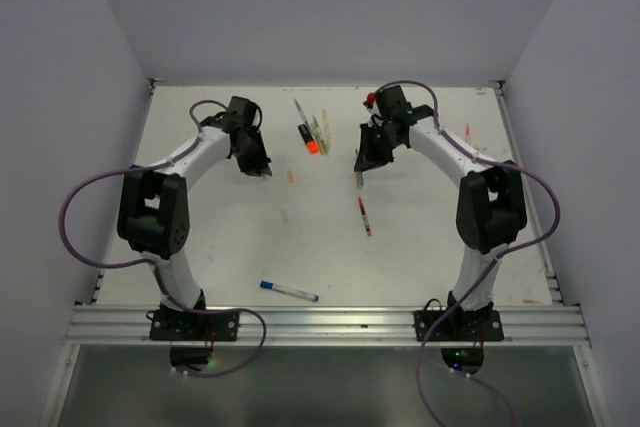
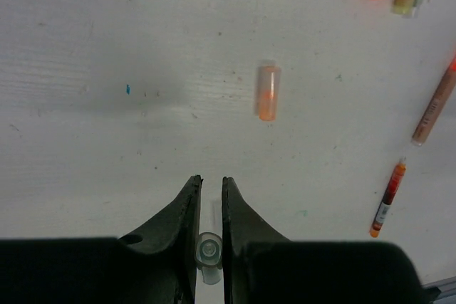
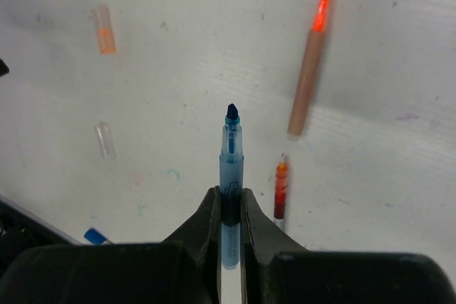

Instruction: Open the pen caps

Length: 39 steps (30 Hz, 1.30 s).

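My left gripper (image 2: 208, 179) is shut on a small clear pen cap (image 2: 208, 253), held deep between the jaws with its round end facing the camera. My right gripper (image 3: 229, 190) is shut on the barrel of a blue pen (image 3: 231, 158), whose bare dark tip points away from me. In the top view the left gripper (image 1: 262, 172) and right gripper (image 1: 359, 169) hover apart over the far middle of the table. A loose orange cap (image 2: 268, 92) lies on the table ahead of the left jaws. Another clear cap (image 3: 105, 140) lies left of the right gripper.
An orange highlighter (image 1: 312, 142) and yellow-green pens (image 1: 322, 127) lie at the back centre. A red pen (image 1: 364, 217) lies below the right gripper, and a blue-capped pen (image 1: 290, 291) lies near the front rail. An orange-tipped tan pen (image 3: 311, 69) lies ahead of the right jaws.
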Available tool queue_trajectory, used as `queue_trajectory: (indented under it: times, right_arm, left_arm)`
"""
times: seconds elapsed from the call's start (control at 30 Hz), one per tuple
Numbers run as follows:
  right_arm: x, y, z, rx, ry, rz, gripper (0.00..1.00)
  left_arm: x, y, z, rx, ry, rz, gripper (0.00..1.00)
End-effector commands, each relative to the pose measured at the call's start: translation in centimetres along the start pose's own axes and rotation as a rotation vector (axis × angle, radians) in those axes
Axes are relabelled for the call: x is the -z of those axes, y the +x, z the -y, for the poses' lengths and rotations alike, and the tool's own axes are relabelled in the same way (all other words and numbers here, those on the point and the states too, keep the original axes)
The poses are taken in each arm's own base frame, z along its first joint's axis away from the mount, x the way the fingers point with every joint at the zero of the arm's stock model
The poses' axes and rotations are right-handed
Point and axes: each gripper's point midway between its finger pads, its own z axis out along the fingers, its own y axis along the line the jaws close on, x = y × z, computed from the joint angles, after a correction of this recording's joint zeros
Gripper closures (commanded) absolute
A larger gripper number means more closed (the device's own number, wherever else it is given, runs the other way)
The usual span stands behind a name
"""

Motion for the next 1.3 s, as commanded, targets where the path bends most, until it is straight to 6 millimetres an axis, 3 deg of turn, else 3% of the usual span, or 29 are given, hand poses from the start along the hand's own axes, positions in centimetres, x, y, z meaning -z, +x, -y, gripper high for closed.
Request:
queue_trajectory:
  times: [0.0,0.23,0.43,0.97,1.13,1.27]
  right_arm:
    - [1.1,-3.3,1.5,0.063,0.134,0.042,1.0]
    - [-1.1,-5.0,6.5,0.041,0.259,0.013,1.0]
    - [-3.0,-6.2,8.1,0.062,0.296,0.034,1.0]
    - [-6.5,-5.1,8.8,0.031,0.259,0.018,1.0]
    - [-7.2,-4.3,8.8,0.025,0.258,-0.001,1.0]
    - [-7.3,-3.9,8.9,0.024,0.258,-0.006,0.94]
  left_arm:
    - [-1.5,-0.4,-0.3,-0.063,-0.037,-0.017,1.0]
    - [-4.8,-0.8,0.5,-0.085,-0.053,-0.061,1.0]
    - [-6.1,-1.2,0.8,-0.09,-0.058,-0.072,1.0]
    - [-8.3,-1.1,0.4,-0.092,-0.084,-0.101,0.99]
    - [-8.6,-0.9,0.4,-0.097,-0.097,-0.11,0.94]
    - [-8.8,-0.1,0.1,-0.1,-0.119,-0.125,0.85]
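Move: My left hand, holding a clear cap, is bound for bare table about 4 cm ahead, 2 cm right and 8 cm below; the loose orange cap lies 4 cm ahead and 6 cm right of this hand, the clear cap about 7 cm back and 4 cm right. My right hand, holding the uncapped blue pen, aims some 7 cm ahead, 5 cm right and 10 cm down. From this hand the uncapped orange pen is 8 cm ahead and 1 cm right, the red pen 5 cm back and 3 cm right. I bring both loads down together. My right hand sweeps forward, then sinks about 9 cm and shifts right to the far side of the orange pen, its fingers swinging some 15 degrees closer to upright. My left hand lowers the clear cap about 7 cm, easing forward and slightly right to just left of the orange cap. Both grips stay closed. ##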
